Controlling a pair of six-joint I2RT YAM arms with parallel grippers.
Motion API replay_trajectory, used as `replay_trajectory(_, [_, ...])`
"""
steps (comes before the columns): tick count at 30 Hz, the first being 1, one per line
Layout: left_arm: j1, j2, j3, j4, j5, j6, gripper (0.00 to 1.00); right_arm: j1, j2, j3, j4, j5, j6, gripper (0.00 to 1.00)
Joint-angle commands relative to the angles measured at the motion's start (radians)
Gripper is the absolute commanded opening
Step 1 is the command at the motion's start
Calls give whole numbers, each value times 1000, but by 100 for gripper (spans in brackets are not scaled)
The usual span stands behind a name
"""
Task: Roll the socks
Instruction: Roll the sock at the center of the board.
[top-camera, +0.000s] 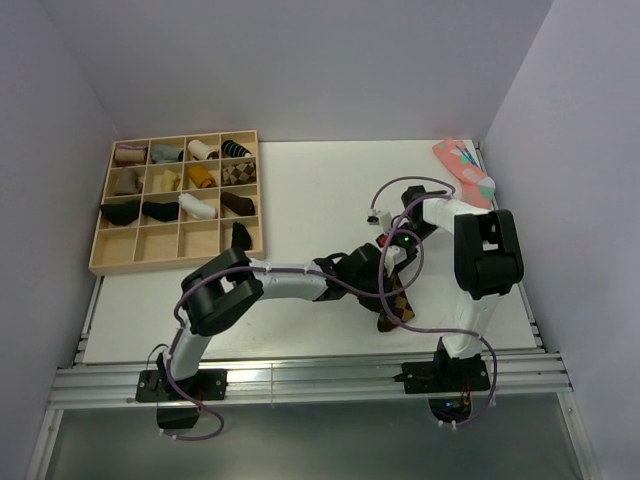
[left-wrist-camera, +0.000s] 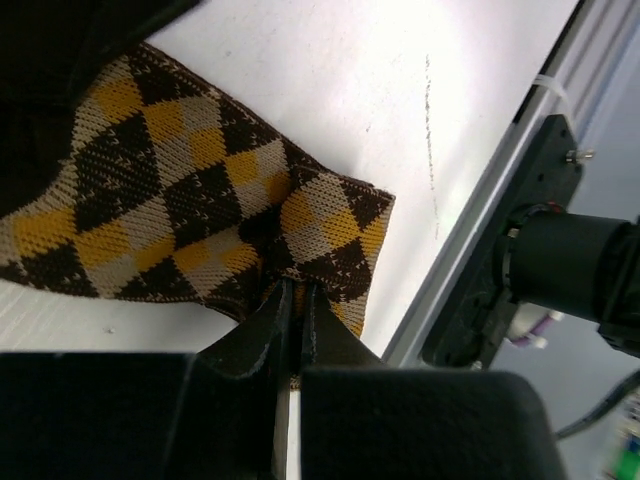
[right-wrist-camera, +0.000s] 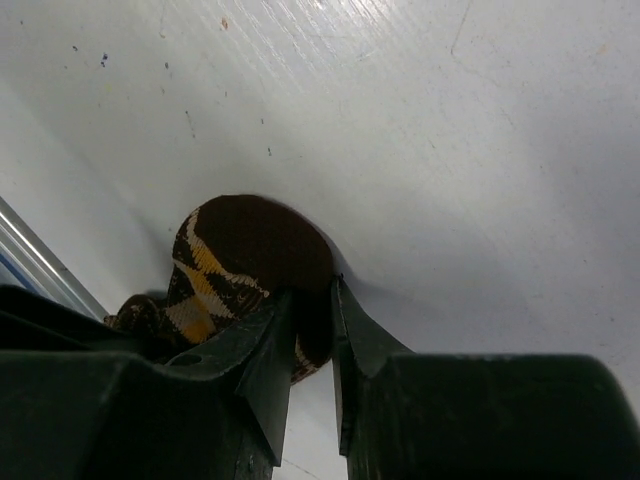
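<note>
The socks (top-camera: 397, 306) lie near the table's front edge between the two arms: dark brown knit with orange-tan argyle diamonds. In the left wrist view the socks (left-wrist-camera: 180, 200) spread flat on the white table, and my left gripper (left-wrist-camera: 295, 292) is shut on the cuff edge, pinching a fold of it. In the right wrist view a rounded dark end of the socks (right-wrist-camera: 250, 240) bulges up off the table. My right gripper (right-wrist-camera: 312, 290) is opening at that end, with fabric between its fingers. From above, both grippers meet over the socks, the left (top-camera: 372, 278) and the right (top-camera: 392, 258).
A wooden compartment tray (top-camera: 100, 262) with several rolled socks stands at the back left. A pink sock with teal patches (top-camera: 465, 170) lies at the back right corner. The metal rail (left-wrist-camera: 500, 200) of the table's front edge runs close beside the socks.
</note>
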Motion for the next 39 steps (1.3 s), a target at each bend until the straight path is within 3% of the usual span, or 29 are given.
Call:
replay_trajectory(1, [28, 97, -12, -147, 99, -28, 0, 11, 35, 44, 19, -11, -10, 27])
replay_trajectory(4, [62, 125, -13, -132, 176, -78, 0, 13, 43, 59, 32, -5, 7, 30])
replay_trajectory(5, [78, 135, -13, -129, 191, -91, 0, 13, 32, 59, 40, 3, 17, 39])
replay_trajectory(8, [100, 160, -13, -133, 243, -132, 0, 5, -16, 18, 84, 12, 31, 52])
replay_trajectory(11, [123, 177, -22, -133, 277, -152, 0, -9, -72, -5, 138, 18, 54, 59])
replay_trajectory(22, [137, 194, 7, -184, 303, -203, 0, -194, -196, -24, 207, -44, 126, 61])
replay_trajectory(25, [138, 200, 24, -202, 305, -204, 0, -245, -218, -22, 151, -92, 62, 60])
replay_trajectory(34, [138, 221, 146, -333, 283, -149, 0, -276, -486, -257, 17, -155, -373, 59])
replay_trajectory(39, [140, 241, 198, -382, 280, -131, 0, -277, -535, -318, -104, -180, -576, 59])
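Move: The checkered sock's middle lies about 4 cm ahead of the left hand, 2 cm to its right and 2 cm lower; the left fingers already pinch its near end. From the right hand, whose fingers are at its dark far end, that middle is some 7 cm back and 2 cm left, about level. The pink sock lies roughly 17 cm ahead of the right hand and 16 cm to its right. Right opens off the dark end, swings forward-right, up 6 cm, then back 9; left keeps pinching, rolls 30°. ##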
